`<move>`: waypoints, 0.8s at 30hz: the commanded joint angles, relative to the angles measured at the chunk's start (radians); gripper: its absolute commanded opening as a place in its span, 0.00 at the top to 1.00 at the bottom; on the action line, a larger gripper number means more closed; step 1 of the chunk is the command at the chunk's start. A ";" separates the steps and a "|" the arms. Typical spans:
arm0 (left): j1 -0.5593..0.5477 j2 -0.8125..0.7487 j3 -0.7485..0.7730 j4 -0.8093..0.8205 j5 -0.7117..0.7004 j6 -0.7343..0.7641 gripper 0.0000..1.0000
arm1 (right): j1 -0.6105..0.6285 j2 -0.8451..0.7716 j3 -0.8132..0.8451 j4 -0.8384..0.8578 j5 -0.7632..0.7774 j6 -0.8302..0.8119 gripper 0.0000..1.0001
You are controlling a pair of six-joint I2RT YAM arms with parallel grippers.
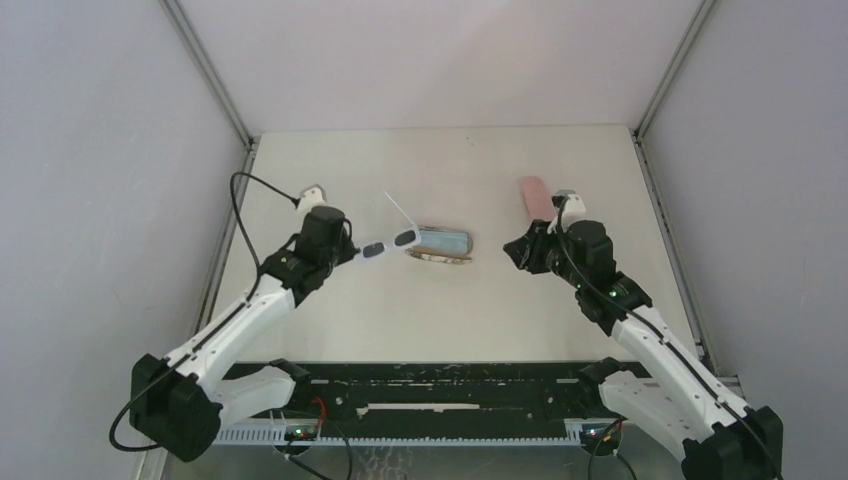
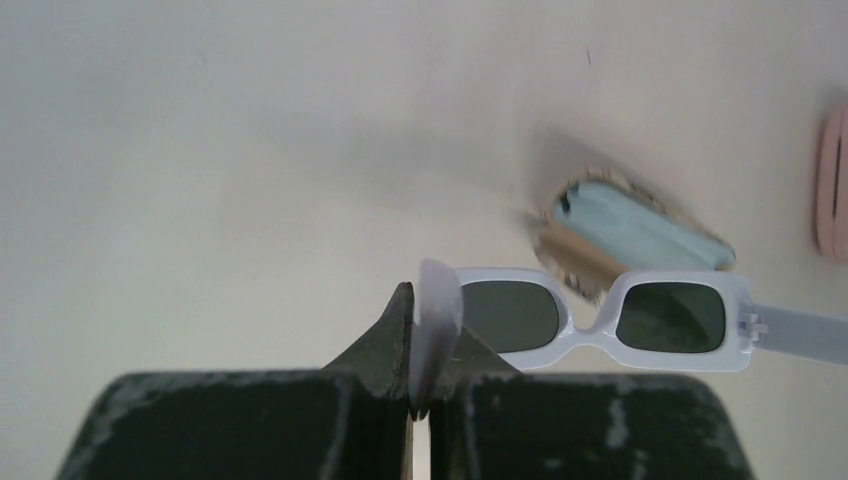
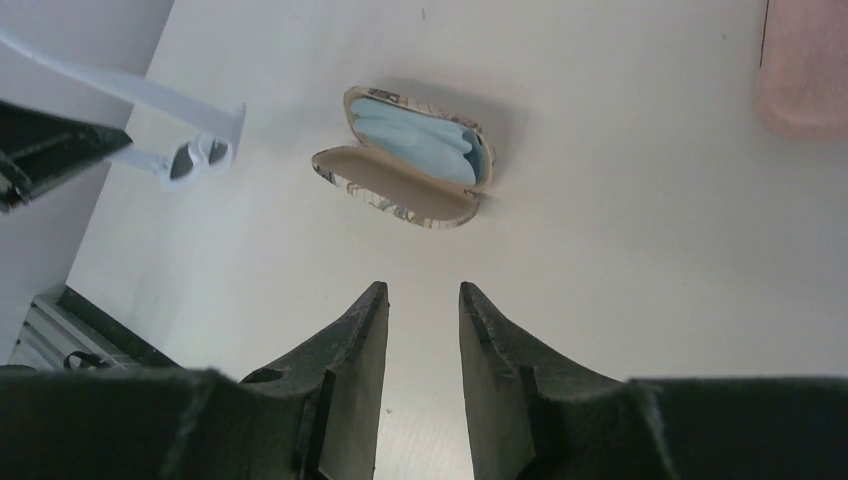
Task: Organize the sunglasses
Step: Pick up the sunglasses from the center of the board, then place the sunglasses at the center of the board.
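White-framed sunglasses (image 1: 390, 243) with dark lenses hang above the table, left of an open patterned case (image 1: 441, 246). My left gripper (image 1: 350, 254) is shut on the tip of one white arm; in the left wrist view the sunglasses (image 2: 600, 318) stretch to the right of the left gripper (image 2: 428, 300). Their other arm sticks up and back. The open case (image 3: 412, 160) holds a light-blue cloth (image 3: 420, 143). My right gripper (image 3: 423, 292) hovers open and empty at the right, pointing at the case. No black-framed pair shows.
A pink oval case (image 1: 535, 197) lies at the back right, just beyond my right gripper (image 1: 518, 252). Side walls close the table on both sides. The arms' bases and a black rail run along the near edge.
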 commanded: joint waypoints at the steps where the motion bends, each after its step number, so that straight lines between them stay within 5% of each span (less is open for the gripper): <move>1: -0.083 -0.106 -0.120 -0.089 0.133 -0.171 1.00 | 0.001 -0.078 -0.037 -0.066 0.044 0.085 0.68; 5: -0.090 -0.124 -0.182 -0.120 0.271 -0.270 1.00 | 0.000 -0.123 -0.041 -0.144 0.070 0.100 0.68; 11: -0.092 -0.083 -0.127 -0.266 0.296 -0.330 1.00 | 0.001 -0.171 -0.051 -0.229 0.105 0.110 0.68; 24: -0.076 0.119 -0.123 -0.231 0.380 -0.434 0.96 | -0.003 -0.199 -0.058 -0.266 0.104 0.104 0.66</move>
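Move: My left hand already holds the white sunglasses by one end. They are bound for the clear board on the near side of the open glasses case, about 12 cm back, 12 cm to the right and 13 cm below this hand. The case with its blue cloth lies some 7 cm ahead, 21 cm right and 11 cm below. From my empty right hand the sunglasses are about 26 cm left, 4 cm ahead and slightly lower; the case is roughly 10 cm ahead, 13 cm left and 14 cm below. Keeping the sunglasses pinched, I draw my left hand back about 12 cm and bring it down as much, with some 4 cm to the right mostly early on, towards the clear near board, while the fingers tip down some 35 degrees. My right hand, fingers still part open and empty, backs off about 5 cm, drifting right and down, away from the case. ##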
